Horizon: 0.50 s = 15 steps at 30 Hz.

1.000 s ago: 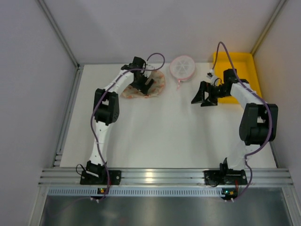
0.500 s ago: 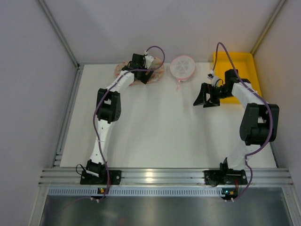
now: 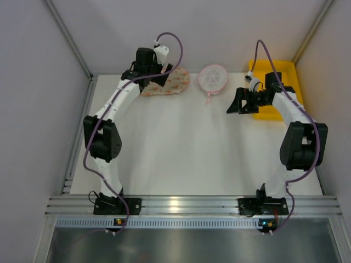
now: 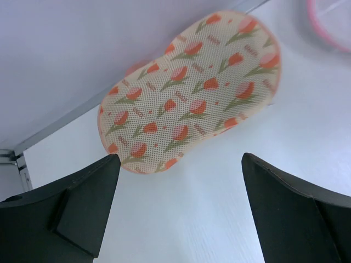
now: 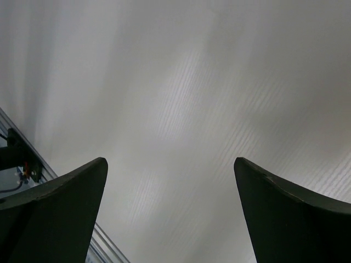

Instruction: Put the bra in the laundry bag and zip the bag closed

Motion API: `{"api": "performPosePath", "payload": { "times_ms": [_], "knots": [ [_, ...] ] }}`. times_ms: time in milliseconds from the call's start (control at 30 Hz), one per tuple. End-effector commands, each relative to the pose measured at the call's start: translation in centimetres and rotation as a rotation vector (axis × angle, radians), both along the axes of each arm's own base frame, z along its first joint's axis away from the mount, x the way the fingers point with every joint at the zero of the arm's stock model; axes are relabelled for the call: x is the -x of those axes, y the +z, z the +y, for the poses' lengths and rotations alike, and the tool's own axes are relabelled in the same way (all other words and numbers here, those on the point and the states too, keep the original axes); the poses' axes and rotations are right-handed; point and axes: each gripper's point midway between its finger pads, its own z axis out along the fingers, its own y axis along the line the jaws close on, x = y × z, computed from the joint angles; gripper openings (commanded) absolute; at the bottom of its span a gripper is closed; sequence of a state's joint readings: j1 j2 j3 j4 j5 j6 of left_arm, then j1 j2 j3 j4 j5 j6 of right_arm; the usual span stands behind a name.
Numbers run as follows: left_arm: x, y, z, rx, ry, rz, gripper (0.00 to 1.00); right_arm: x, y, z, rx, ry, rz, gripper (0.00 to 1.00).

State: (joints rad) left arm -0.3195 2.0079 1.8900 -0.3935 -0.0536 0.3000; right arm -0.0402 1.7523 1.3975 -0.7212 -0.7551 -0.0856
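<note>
The laundry bag point(image 3: 171, 82) lies at the back of the table, a cream mesh pouch with red tulip print. In the left wrist view it point(image 4: 192, 90) lies flat with its halves together, just beyond my fingertips. My left gripper point(image 3: 155, 78) point(image 4: 180, 159) is open and empty, at the bag's left end above the table. My right gripper point(image 3: 237, 104) point(image 5: 169, 161) is open and empty over bare table beside the yellow tray. The bra shows in no view.
A round white mesh disc point(image 3: 213, 78) with a pink rim and cord lies right of the bag; its rim shows in the left wrist view point(image 4: 329, 24). A yellow tray point(image 3: 281, 71) stands at the back right. Walls close off the back and sides.
My left arm has swung left and back, and its gripper has come off the bag, which now shows more fully. My right gripper has drifted slightly back toward the tray.
</note>
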Motion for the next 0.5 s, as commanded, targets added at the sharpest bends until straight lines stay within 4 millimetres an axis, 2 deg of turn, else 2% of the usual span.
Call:
{"api": "performPosePath", "payload": {
  "times_ms": [0, 33, 67, 100, 133, 167, 200, 233, 267, 300, 333, 367, 400, 433, 467],
  "knots": [
    [5.9, 1.2, -1.6, 0.068, -0.043, 0.089, 0.98, -1.8, 4.4, 0.9, 0.019, 0.024, -0.194, 1.0],
    [7.5, 1.3, -1.9, 0.094, -0.063, 0.114, 0.98, -1.7, 4.6, 1.0, 0.018, 0.027, -0.199, 0.99],
    [8.7, 0.6, -1.9, 0.106, -0.058, 0.15, 0.98, -1.4, 4.7, 1.8, 0.02, 0.045, -0.205, 0.99],
    [10.4, -2.0, -1.5, 0.106, -0.052, 0.221, 0.98, -0.8, 4.7, 3.3, 0.018, 0.083, -0.213, 0.99],
    [11.5, -1.4, -1.2, 0.118, -0.048, 0.215, 0.99, -0.3, 4.6, 3.9, 0.014, 0.098, -0.208, 0.99],
    [12.3, -1.8, -0.8, 0.121, -0.039, 0.229, 0.98, 0.2, 4.7, 4.5, -0.004, 0.117, -0.204, 0.99],
    [14.0, -4.2, -0.4, 0.111, -0.037, 0.289, 0.99, 0.9, 4.5, 5.5, -0.012, 0.144, -0.192, 1.0],
    [14.9, -4.7, -0.1, 0.109, -0.043, 0.302, 0.99, 1.9, 3.8, 6.0, -0.011, 0.165, -0.164, 0.99],
    [16.0, -4.3, 0.1, 0.115, -0.052, 0.297, 0.98, 2.5, 3.7, 6.4, -0.003, 0.181, -0.167, 1.0],
    [16.9, -4.8, 0.3, 0.112, -0.059, 0.31, 0.99, 3.8, 2.7, 7.5, 0.006, 0.228, -0.15, 0.99],
    [18.4, -5.7, 0.7, 0.106, -0.068, 0.332, 0.98, 4.4, 2.7, 8.0, 0.014, 0.247, -0.164, 0.99],
    [19.0, -6.0, 0.9, 0.107, -0.07, 0.338, 0.99, 4.8, 2.3, 8.4, 0.03, 0.256, -0.17, 0.99],
    [19.6, -6.2, 0.8, 0.117, -0.081, 0.348, 0.99, 6.2, 1.3, 9.4, 0.028, 0.283, -0.143, 0.99],
    [20.3, -6.0, 0.8, 0.135, -0.086, 0.349, 0.99, 6.6, 1.1, 9.9, 0.026, 0.291, -0.146, 0.99],
    [21.0, -6.7, 0.8, 0.138, -0.093, 0.372, 0.99, 6.8, 1.4, 10.3, 0.022, 0.294, -0.171, 0.99]
  ]
}}
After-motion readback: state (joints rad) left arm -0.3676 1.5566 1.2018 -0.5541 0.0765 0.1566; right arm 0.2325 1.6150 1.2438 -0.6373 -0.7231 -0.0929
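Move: Straight ahead of the open left hand lies the flat, tulip-patterned laundry bag, its middle about 7 cm farther out and 21 cm below. The pink-rimmed round mesh bag is level with it, 25 cm to the left hand's right. From the right hand, the laundry bag lies some 24 cm ahead and 31 cm to its left, and the yellow bin about 19 cm ahead and 27 cm to its right. Drawing back some 20 cm from the laundry bag, the empty left hand first rises a little, then sinks well below its starting height over bare table, its fingers tipping about 25 degrees further down. The right hand, also empty, swings left and then back too, away from the yellow bin, turning slightly counter-clockwise. Both grippers stay wide open. ##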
